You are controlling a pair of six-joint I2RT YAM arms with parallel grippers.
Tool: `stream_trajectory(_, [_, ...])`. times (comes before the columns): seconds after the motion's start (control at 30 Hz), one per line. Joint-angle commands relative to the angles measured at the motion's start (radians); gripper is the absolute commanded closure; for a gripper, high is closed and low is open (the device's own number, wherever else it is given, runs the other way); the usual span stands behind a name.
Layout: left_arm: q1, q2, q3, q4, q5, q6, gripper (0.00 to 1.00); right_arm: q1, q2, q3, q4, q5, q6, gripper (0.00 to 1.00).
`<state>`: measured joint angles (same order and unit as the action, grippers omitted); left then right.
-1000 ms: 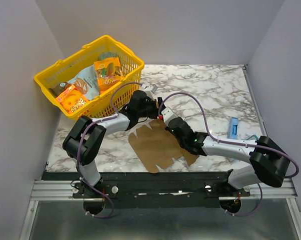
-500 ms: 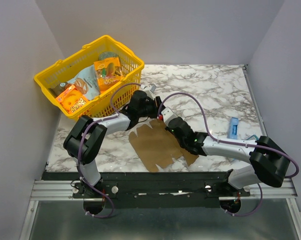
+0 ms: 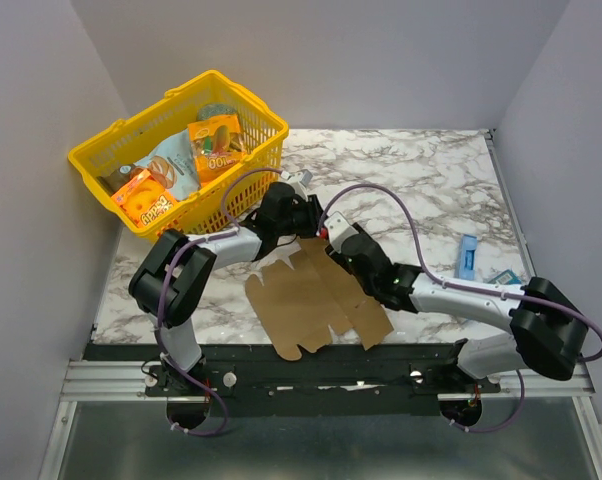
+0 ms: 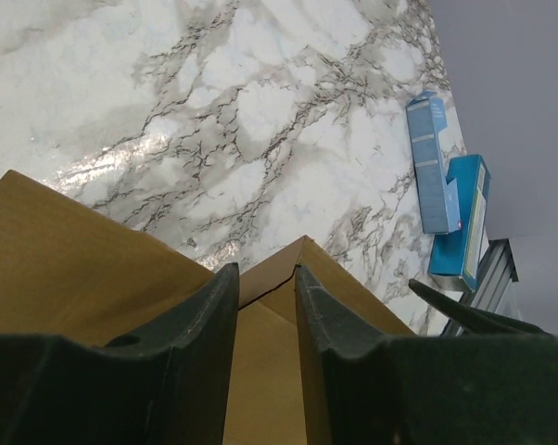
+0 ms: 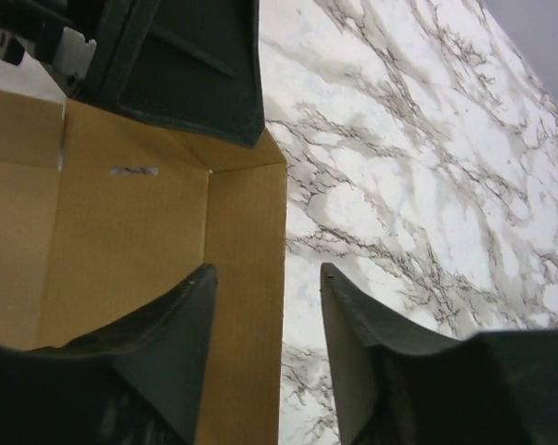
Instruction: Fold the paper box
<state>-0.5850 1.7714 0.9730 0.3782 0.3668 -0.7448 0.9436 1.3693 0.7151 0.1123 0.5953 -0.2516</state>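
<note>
The paper box (image 3: 306, 300) is a flat brown die-cut cardboard sheet on the marble table, near the front edge. My left gripper (image 3: 306, 222) is at its far corner. In the left wrist view its fingers (image 4: 205, 315) stand a narrow gap apart, with a creased cardboard corner (image 4: 265, 306) showing between them. My right gripper (image 3: 333, 240) is beside it and open. In the right wrist view the sheet's long edge (image 5: 247, 278) lies between its fingers (image 5: 182, 315). The left gripper's body shows at the top of that view (image 5: 177, 65).
A yellow basket (image 3: 96, 160) with printed snack packs stands at the back left. Small blue packets (image 3: 467, 255) lie at the right, also seen in the left wrist view (image 4: 432, 162). Grey walls enclose the table on three sides.
The sheet's near end has swung left and toward the front edge, and a long panel on its right now lies open. The right gripper shifted slightly up. The left gripper hardly moved.
</note>
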Motion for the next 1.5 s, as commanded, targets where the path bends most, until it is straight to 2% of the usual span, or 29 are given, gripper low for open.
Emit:
stream_trajectory(0.0, [-0.004,0.011,-0.019,0.022,-0.019,-0.002,0.62,0.007,-0.039,-0.008,0.006,-0.046,0.044,0.39])
stream_trajectory(0.03, [-0.004,0.008,-0.025,0.03,-0.014,-0.001,0.62,0.003,-0.045,-0.003,-0.002,-0.057,0.066,0.34])
stream_trajectory(0.13, [-0.004,-0.001,-0.045,0.079,0.006,0.008,0.62,-0.029,-0.055,0.01,-0.045,-0.127,0.132,0.28])
stream_trajectory(0.23, [-0.004,0.0,-0.051,0.096,0.015,0.045,0.62,-0.106,-0.075,0.043,-0.109,-0.264,0.213,0.24])
stream_trajectory(0.4, [-0.004,0.005,-0.056,0.108,0.043,0.111,0.62,-0.221,-0.114,0.079,-0.197,-0.495,0.287,0.22])
stream_trajectory(0.5, [-0.004,0.01,-0.056,0.111,0.069,0.154,0.62,-0.269,-0.121,0.087,-0.215,-0.555,0.307,0.22])
stream_trajectory(0.67, [-0.004,0.023,-0.048,0.078,0.106,0.241,0.62,-0.301,-0.115,0.087,-0.215,-0.591,0.327,0.22])
stream_trajectory(0.97, [-0.004,0.051,0.004,0.008,0.057,0.384,0.47,-0.354,-0.102,0.096,-0.217,-0.718,0.359,0.21])
stream_trajectory(1.3, [0.001,0.154,0.115,-0.03,0.126,0.498,0.35,-0.388,-0.137,0.086,-0.215,-0.762,0.37,0.21])
stream_trajectory(1.47, [0.004,0.206,0.168,-0.051,0.217,0.518,0.35,-0.399,-0.154,0.084,-0.215,-0.772,0.37,0.21])
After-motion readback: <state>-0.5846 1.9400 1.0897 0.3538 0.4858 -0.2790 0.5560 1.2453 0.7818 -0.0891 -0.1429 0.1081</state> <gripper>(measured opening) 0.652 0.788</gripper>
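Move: The small corner flap at the cardboard's far end lies about 2 cm ahead of the left hand, 4 cm to its right and 6 cm below. From that hand the long side panel's middle is some 9 cm back, 10 cm right, and the main panel's middle 13 cm back, 2 cm left. From the right hand the flap is roughly 7 cm ahead, 2 cm left and 6 cm below, and the side panel's middle 4 cm back, 3 cm right. The corner flap is what the left hand goes for: after hovering, it sinks about 4.5 cm towards it, rolling some 25 degrees, its fingers spreading wider to straddle the flap. The right hand, already off the side panel, stays near that panel's far part with a short jog forward-right and back, opening further while it rolls and its fingertips tip down and left. ##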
